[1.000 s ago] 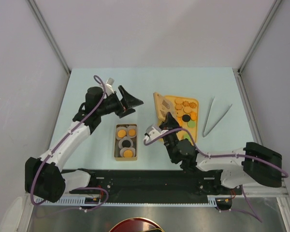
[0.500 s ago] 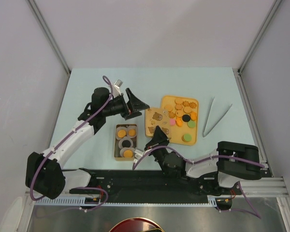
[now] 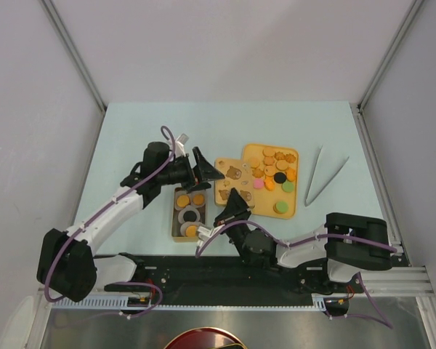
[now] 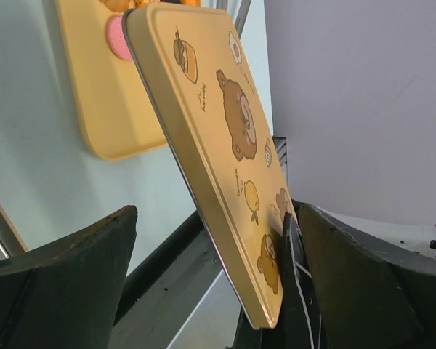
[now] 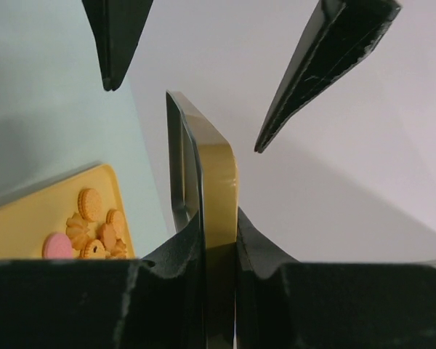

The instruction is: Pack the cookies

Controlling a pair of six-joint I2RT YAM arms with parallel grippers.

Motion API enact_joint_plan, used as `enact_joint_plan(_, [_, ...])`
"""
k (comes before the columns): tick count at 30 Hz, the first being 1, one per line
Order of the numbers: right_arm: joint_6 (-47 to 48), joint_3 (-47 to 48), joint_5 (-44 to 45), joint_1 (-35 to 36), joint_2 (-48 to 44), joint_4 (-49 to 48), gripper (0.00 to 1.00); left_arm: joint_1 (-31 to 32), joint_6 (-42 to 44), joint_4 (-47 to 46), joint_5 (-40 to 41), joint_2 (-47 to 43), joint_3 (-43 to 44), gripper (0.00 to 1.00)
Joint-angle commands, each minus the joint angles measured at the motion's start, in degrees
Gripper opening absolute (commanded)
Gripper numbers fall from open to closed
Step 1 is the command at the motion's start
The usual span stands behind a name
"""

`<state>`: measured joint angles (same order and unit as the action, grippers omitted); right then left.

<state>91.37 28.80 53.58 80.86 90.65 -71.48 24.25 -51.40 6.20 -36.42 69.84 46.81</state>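
The cookies (image 3: 273, 170) lie as small round discs on a yellow tray (image 3: 293, 205); a few more (image 3: 190, 198) sit in white cups inside an open tin (image 3: 176, 218). My right gripper (image 3: 235, 201) is shut on the lower edge of the orange bear-print lid (image 3: 229, 179), holding it tilted between tin and tray. The right wrist view shows the gripper (image 5: 218, 225) pinching the lid's rim (image 5: 219, 171). My left gripper (image 3: 214, 176) is open at the lid's left end. In the left wrist view the left gripper (image 4: 216, 212) straddles the lid (image 4: 225, 138) without gripping it.
Metal tongs (image 3: 322, 174) lie right of the tray. Both arms cross the near middle of the table, and their black base rail (image 3: 225, 273) runs along the front edge. Grey walls (image 3: 43, 109) close off the left, right and back.
The right gripper has carried the lid left off the tray, towards the tin. The left gripper has swung right and down until its open fingers stand either side of the lid.
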Motion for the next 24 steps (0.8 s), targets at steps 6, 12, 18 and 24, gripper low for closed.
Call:
enact_joint_plan(6, [3.11,5.3,-1.29,1.67,-0.3,-20.19,0.0,1.24,-0.11,-5.67,-1.72,1.34,0.83,0.78])
enact_joint_plan(12, [2.85,6.8,-1.2,2.37,0.14,-20.19,0.0,1.33,-0.46,-8.92,-2.51,0.74,-0.22,0.48])
enact_joint_plan(18, [2.49,6.71,-0.24,2.64,-0.56,-20.19,0.0,1.33,-0.55,-11.2,-2.95,-0.23,-0.84,0.27])
enact_joint_plan(24, [2.23,7.06,1.43,3.25,-0.92,-20.27,0.21,1.33,-1.16,-13.66,-4.27,-0.06,-1.19,0.0])
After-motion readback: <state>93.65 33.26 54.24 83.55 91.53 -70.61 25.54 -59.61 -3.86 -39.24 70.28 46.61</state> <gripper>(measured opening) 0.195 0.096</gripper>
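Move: The right hand already holds the upright-tilted lid, its middle about 4 cm ahead of that hand and 1 cm left; the cookie tin lies roughly 14 cm to its left, 4 cm back and 17 cm below. From the open left hand, the lid's middle is some 4 cm right, 1 cm back and 1 cm down; the tin is about 9 cm left and 8 cm back, the cookie tray 16 cm right and 3 cm ahead, both some 17 cm below. The left fingers, wide open astride the lid at the start, close and pinch its far end, that hand rising about 3 cm and edging 2 cm right while it rolls slightly. Meanwhile the right hand keeps its grip and carries the lid some 2 cm left towards the left hand and about 2 cm up, easing back 1 cm. ##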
